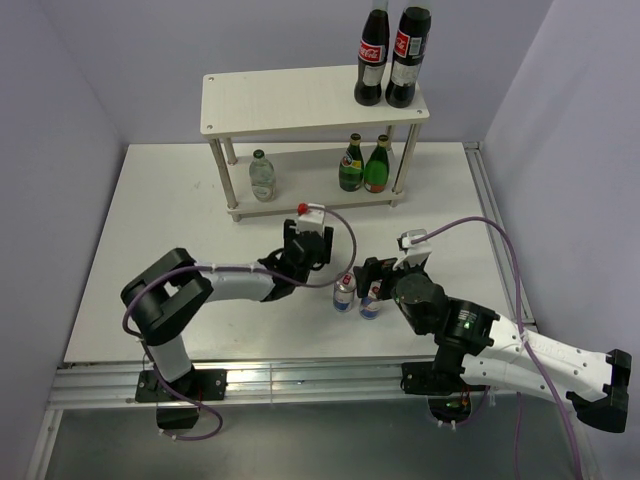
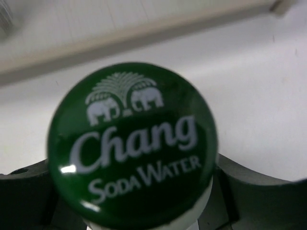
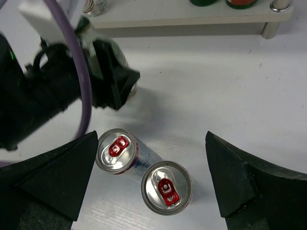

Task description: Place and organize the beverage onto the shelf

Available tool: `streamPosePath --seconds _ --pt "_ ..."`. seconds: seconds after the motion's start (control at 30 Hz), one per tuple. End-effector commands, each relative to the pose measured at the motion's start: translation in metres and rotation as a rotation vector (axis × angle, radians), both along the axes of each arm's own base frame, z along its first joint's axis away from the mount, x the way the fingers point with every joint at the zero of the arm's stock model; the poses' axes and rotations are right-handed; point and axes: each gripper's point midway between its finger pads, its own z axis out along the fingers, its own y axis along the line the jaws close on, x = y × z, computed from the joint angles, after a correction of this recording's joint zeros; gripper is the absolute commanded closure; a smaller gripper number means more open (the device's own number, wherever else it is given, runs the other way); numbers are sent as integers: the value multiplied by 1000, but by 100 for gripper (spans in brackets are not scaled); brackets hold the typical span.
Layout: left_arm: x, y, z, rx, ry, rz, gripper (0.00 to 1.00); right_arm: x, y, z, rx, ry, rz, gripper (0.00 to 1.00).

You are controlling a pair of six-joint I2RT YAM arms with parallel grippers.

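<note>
The shelf stands at the back of the table. On its lower board stand a clear green-capped bottle and two dark green bottles. In front of the shelf my left gripper is shut on another clear bottle. Its green "Chang Soda Water" cap fills the left wrist view, with a finger close on each side. Two slim cans stand upright side by side on the table. My right gripper hovers over them, open, with both cans between its fingers and touching neither.
Two tall cola bottles stand at the right end of the shelf's top board. The shelf's lower board runs just beyond both grippers. The left gripper sits close to the upper left of the cans.
</note>
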Motion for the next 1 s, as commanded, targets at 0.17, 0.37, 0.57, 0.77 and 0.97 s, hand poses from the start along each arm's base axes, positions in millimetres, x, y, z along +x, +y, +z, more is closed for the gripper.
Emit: streamPosePath --seconds 0.17,0.37,0.57,0.77,0.97 --pt "86 -16 132 -197 -218 56 100 0 4 7 40 -26 12 0" --pt "131 -7 145 -184 -236 117 100 -1 4 8 46 -29 17 0" --pt "167 2 140 -182 -242 166 100 -1 6 8 47 -27 26 0" --pt "191 19 133 -180 -246 233 100 -2 7 8 53 -29 32 0" --pt "204 28 125 -160 -236 274 100 -2 7 7 50 -26 31 0"
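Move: My left hand already holds the clear soda bottle just off the table. Its free spot on the lower shelf is about 19 cm ahead and 3 cm to the left, the board some 3 cm below my hand point. On that board the other clear bottle stands 18 cm ahead, 11 cm left; the nearer green bottle is 20 cm ahead, 9 cm right. From my right hand, the spot lies roughly 26 cm ahead, 17 cm left and 13 cm below. I keep the clear bottle pinched in my left hand and swing it forward about 18 cm onto the lower shelf, arching up nearly 9 cm over the front edge, then sinking about 3 cm. Over the last stretch I ease level, forward and slightly left, into the gap beside the other clear bottle, my wrist having turned some 15 degrees counter-clockwise. ##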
